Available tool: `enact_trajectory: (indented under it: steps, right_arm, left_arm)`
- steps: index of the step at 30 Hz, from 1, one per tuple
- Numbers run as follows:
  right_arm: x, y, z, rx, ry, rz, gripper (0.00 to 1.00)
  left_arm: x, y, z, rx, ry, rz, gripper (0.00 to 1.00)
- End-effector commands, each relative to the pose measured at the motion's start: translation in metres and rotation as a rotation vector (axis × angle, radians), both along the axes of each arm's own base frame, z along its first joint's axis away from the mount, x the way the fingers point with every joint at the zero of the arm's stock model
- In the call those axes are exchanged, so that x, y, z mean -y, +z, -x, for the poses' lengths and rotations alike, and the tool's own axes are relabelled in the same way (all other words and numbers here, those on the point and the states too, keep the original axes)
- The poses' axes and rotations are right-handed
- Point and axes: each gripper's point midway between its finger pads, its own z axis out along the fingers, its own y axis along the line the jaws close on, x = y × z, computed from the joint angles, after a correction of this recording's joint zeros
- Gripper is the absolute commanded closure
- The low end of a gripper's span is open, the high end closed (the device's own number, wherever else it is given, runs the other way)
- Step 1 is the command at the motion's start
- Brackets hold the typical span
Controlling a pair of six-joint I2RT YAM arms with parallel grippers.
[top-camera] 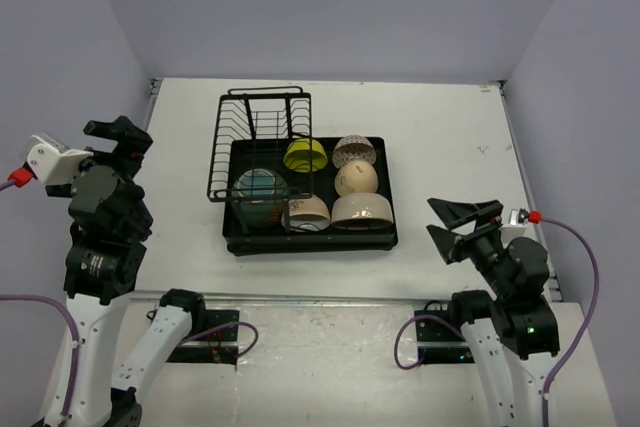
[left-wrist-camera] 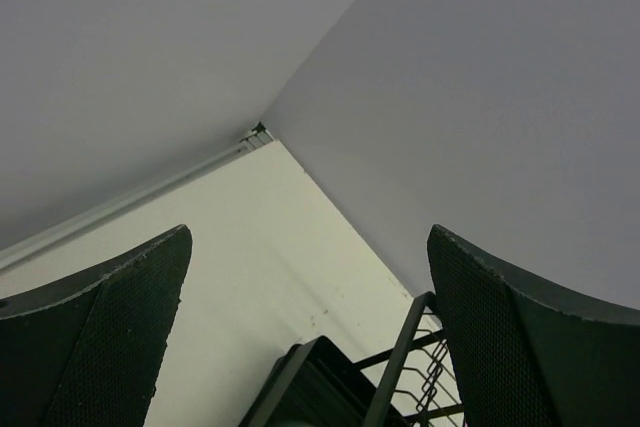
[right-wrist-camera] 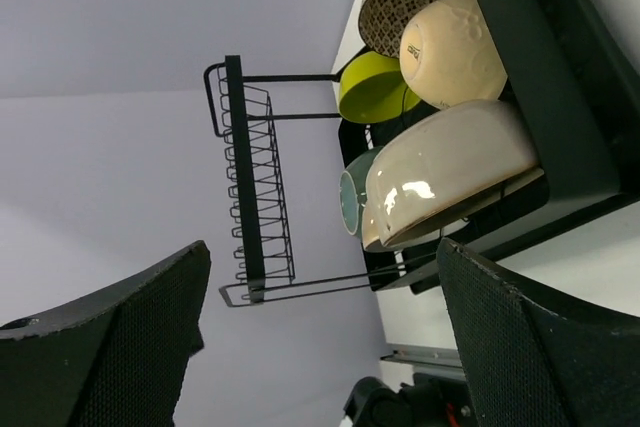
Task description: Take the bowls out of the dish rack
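The black dish rack (top-camera: 388, 237) stands mid-table, its upright wire holder (top-camera: 258, 127) on the left side. Several bowls sit in it: yellow-green (top-camera: 305, 155), brown-patterned (top-camera: 354, 150), smooth cream (top-camera: 356, 178), large beige (top-camera: 361, 210), cream with a brown band (top-camera: 307, 213) and teal (top-camera: 261, 187). My left gripper (top-camera: 118, 137) hangs open, well left of the rack, holding nothing. My right gripper (top-camera: 458, 227) is open to the right of the rack and also holds nothing. The right wrist view shows the large beige bowl (right-wrist-camera: 450, 167), the yellow-green bowl (right-wrist-camera: 375, 92) and the wire holder (right-wrist-camera: 250, 177). The left wrist view shows only a rack corner (left-wrist-camera: 300, 387).
The white table (top-camera: 450, 137) is walled in by grey panels at the back and on both sides. A metal rail (top-camera: 300, 299) runs along the near edge between the arm bases. Purple cables (top-camera: 585, 257) trail from both arms.
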Motion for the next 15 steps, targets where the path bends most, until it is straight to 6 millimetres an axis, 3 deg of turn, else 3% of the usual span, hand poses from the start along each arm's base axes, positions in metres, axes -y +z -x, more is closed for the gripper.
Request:
enact_trajectory:
  steps: [1, 5, 6, 7, 11, 15]
  right_arm:
    - [0.002, 0.014, -0.006, 0.041, -0.043, -0.12, 0.07]
    - [-0.006, 0.012, -0.019, 0.062, 0.015, -0.068, 0.09]
    - [-0.009, 0.023, -0.02, 0.082, 0.039, -0.037, 0.09]
    - [-0.016, 0.018, -0.03, 0.032, 0.087, -0.009, 0.07]
    - [-0.028, 0.064, -0.049, 0.13, 0.183, 0.09, 0.05]
    - [-0.043, 0.094, -0.075, 0.148, 0.257, 0.119, 0.04]
  left_arm:
    - [0.006, -0.023, -0.003, -0.095, -0.032, 0.036, 0.0]
    - [0.028, -0.037, -0.02, -0.183, -0.145, 0.054, 0.0]
    - [0.031, -0.032, -0.022, -0.181, -0.165, 0.055, 0.0]
    - [0.036, -0.033, -0.027, -0.202, -0.196, 0.036, 0.0]
    - [0.051, -0.023, -0.033, -0.205, -0.284, 0.026, 0.0]
    - [0.051, 0.002, -0.02, -0.104, -0.3, 0.011, 0.0]
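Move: The cream bowl lies about 18 cm ahead of the right hand, 13 cm left and 16 cm below; the big white bowl is some 9 cm nearer the base than it, the patterned bowl 8 cm beyond it. From the left hand, the teal bowl is roughly 8 cm ahead, 19 cm right and 34 cm below, with the yellow bowl about 10 cm beyond it and 11 cm farther right. Towards the cream and patterned bowls the open right hand swings forward about 7 cm, with some left, first level, then climbing about 4 cm and turning slightly counter-clockwise. The teal bowl is neared by the open left hand: down first, then forward and right, about 7 cm overall, the wrist tipping down and swinging some 15 degrees clockwise. ##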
